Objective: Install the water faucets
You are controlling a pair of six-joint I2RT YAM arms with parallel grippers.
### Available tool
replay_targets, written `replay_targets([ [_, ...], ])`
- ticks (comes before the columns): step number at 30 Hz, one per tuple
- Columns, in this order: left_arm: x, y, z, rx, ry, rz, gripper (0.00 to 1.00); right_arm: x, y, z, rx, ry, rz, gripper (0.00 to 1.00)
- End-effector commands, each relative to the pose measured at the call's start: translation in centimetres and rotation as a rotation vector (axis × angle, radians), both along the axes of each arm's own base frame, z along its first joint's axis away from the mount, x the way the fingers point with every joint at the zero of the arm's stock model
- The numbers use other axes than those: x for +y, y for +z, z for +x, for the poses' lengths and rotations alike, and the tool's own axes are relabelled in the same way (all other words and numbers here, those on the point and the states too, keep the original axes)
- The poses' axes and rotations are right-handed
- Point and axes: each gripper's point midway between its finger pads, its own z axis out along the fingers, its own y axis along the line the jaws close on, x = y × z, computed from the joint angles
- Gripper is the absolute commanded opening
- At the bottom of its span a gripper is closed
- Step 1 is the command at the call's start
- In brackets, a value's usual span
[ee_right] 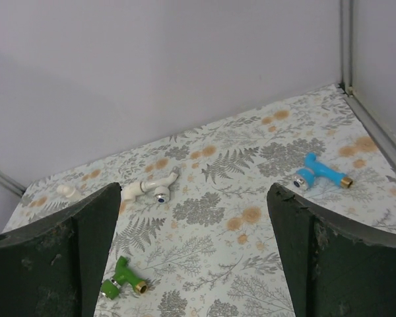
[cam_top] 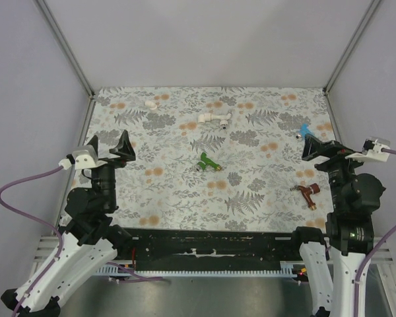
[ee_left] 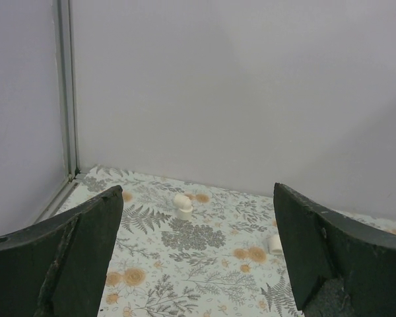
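Four water faucets lie on the floral mat. The white faucet is at the back middle, with a white fitting at its left end. The green faucet lies mid-mat, the blue faucet at the back right, and the reddish-brown faucet at the front right. My left gripper hovers open over the mat's left side. Over the right side, near the blue faucet, my right gripper stands open. Neither holds anything.
A white elbow fitting sits at the back left. Grey walls with metal corner posts enclose the mat on three sides. A black rail runs along the near edge between the arm bases.
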Motion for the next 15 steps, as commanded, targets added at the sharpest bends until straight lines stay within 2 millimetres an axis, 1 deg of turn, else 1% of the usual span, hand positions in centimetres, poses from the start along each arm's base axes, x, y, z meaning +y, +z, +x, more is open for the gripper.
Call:
replay_targets([
  [1, 1.1, 0.6, -0.3, -0.027, 0.055, 0.007, 0.99, -3.2, 0.2, -2.8, 0.043, -0.194, -0.087, 0.98],
  [5, 1.3, 0.4, -0.3, -0.025, 0.069, 0.024, 0.99, -4.9, 1.2, -5.6, 0.004, -0.290, -0.194, 0.98],
  [6, 1.2, 0.4, -0.3, -0.028, 0.067, 0.027, 0.99, -4.4, 1.6, -6.0, -0.016, -0.261, -0.220, 0.98],
  [8, 1.2, 0.1, -0.1, -0.020, 0.072, 0.037, 0.99, -4.4, 2.0, -6.9, -0.042, -0.254, -0.270, 0.98],
  [10, 1.0, -0.2, 0.2, -0.009, 0.073, 0.052, 0.99, -4.9, 1.6, -7.2, -0.044, -0.282, -0.279, 0.98],
  [12, 0.7, -0.5, 0.6, 0.004, 0.075, 0.063, 0.99, -5.7, 0.8, -7.2, -0.033, -0.322, -0.275, 0.98],
  [15, 0.4, -1.0, 1.1, 0.023, 0.076, 0.087, 0.99, -5.9, -0.7, -7.0, -0.046, -0.338, -0.266, 0.98],
])
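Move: The assembled white faucet that the right hand has left lies about 27 cm ahead of it, 27 cm to its left and 34 cm below. On the table too, from the right hand, are the blue faucet some 20 cm ahead and 10 cm right, the green faucet 8 cm ahead and 29 cm left, and the brown faucet 5 cm back and 4 cm right. From the left hand the white faucet is roughly 27 cm ahead, 28 cm right and 35 cm below. Draw the empty right gripper back towards its base by about 7 cm and some 4 cm to the right, staying high over the table and farther away from the white faucet. As it retreats, swing it clockwise by about 15 degrees and roll its left side down nearly as much, with the fingers kept wide open and touching nothing. ##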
